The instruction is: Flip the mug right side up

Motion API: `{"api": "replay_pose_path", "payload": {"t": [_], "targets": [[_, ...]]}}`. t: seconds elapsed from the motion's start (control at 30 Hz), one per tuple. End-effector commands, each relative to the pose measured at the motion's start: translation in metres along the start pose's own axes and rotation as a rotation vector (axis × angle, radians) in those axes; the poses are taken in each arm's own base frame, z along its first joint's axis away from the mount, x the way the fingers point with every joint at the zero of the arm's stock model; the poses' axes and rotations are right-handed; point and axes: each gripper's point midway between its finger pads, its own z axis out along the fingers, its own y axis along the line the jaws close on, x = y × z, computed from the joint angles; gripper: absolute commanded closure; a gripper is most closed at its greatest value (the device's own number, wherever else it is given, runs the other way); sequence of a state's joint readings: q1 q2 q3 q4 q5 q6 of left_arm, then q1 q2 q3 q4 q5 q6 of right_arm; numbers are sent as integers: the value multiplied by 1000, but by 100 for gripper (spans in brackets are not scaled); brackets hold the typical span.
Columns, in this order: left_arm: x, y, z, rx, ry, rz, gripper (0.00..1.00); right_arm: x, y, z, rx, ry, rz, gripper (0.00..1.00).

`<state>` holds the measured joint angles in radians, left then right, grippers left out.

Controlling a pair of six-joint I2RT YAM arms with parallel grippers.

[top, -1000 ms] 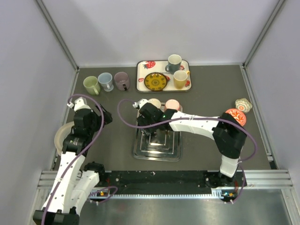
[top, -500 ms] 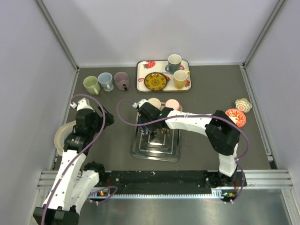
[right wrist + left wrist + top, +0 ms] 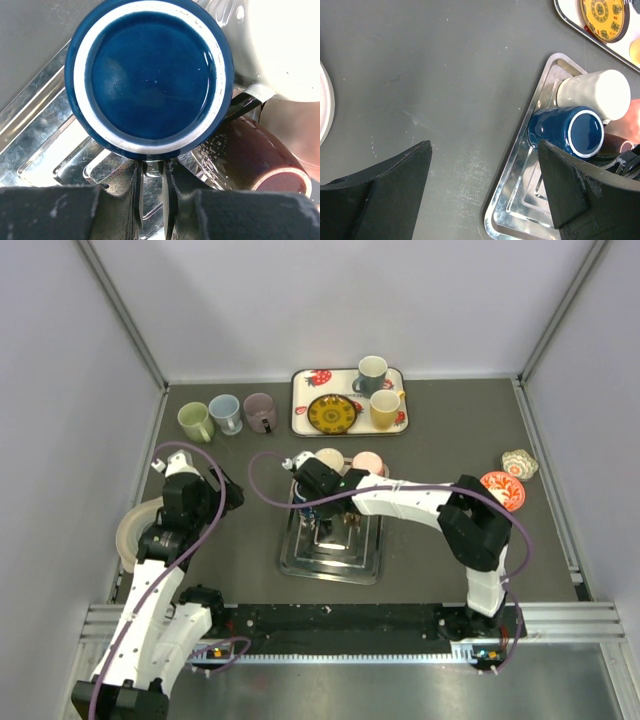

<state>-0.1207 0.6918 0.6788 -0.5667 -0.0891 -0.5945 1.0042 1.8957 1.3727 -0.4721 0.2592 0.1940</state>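
A dark blue mug stands upside down in the metal drying tray, its white-ringed base facing the right wrist camera. My right gripper sits right at the mug's near edge, its fingers drawn close together on the mug's handle, seen edge-on. In the top view the right gripper covers that mug. The left wrist view shows the blue mug at the tray's far corner. My left gripper hangs open over bare table just left of the tray, holding nothing.
A cream mug, a pink mug and a maroon mug crowd the tray next to the blue one. Three mugs stand back left, a strawberry tray with plate and mugs behind. White plate left; small bowls right.
The right gripper has shifted slightly left and its fingers have closed from wide apart to nearly together at the blue mug. The left arm has hardly moved.
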Motion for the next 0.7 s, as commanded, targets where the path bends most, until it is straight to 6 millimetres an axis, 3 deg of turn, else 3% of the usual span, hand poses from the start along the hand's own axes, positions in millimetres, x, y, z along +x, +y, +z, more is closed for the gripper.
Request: {"api": "replay_pose_path", "payload": {"t": [0.0, 0.2, 0.4, 0.43, 0.47, 0.53, 0.57, 0.6, 0.63, 0.67], "targets": [[-9, -9, -1, 42, -38, 4, 8, -47, 8, -39, -13, -173, 10, 100], [-11, -13, -5, 62, -45, -15, 9, -53, 16, -83, -72, -232, 27, 100], [-12, -27, -13, 129, -37, -61, 10, -54, 6, -148, -151, -343, 145, 100], [-10, -34, -16, 168, -28, -71, 9, -53, 4, -153, -167, -358, 185, 100], [-10, -45, -20, 227, -20, -93, 10, -60, 2, -178, -223, -417, 222, 100], [-3, -58, -23, 315, 2, -115, 9, -56, -1, -189, -292, -451, 319, 100], [-9, -72, -26, 389, -16, -147, 9, -72, -10, -220, -376, -562, 376, 100], [-1, -90, -36, 506, 35, -145, 9, -75, -15, -229, -415, -597, 417, 100], [10, -95, -36, 568, 68, -156, 9, -68, -16, -232, -460, -606, 475, 100], [12, -109, -44, 655, 94, -197, 8, -81, -26, -260, -525, -714, 501, 100]]}}
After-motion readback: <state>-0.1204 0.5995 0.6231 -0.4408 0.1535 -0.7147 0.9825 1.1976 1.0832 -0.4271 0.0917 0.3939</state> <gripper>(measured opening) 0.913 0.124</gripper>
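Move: The right hand already grips the handle of the upside-down blue mug, whose middle lies about 3 cm ahead and 3 cm left of that hand, level with it. From the same hand, the cream mug stands some 12 cm straight ahead, the brown mug 5 cm ahead and 5 cm right, and the coral mug 11 cm ahead and 10 cm right. For the open left hand the blue mug is about 16 cm right, 4 cm ahead and 10 cm below. Lifting the blue mug by its handle, the right hand keeps its pinch and rises some 16 cm off the tray, first easing back towards the robot, then also swinging right, while it rolls about 30 degrees with its left side coming up. Late on, the left hand drifts about 5 cm right and a little up, starting to roll the opposite way, fingers still wide open and empty. ##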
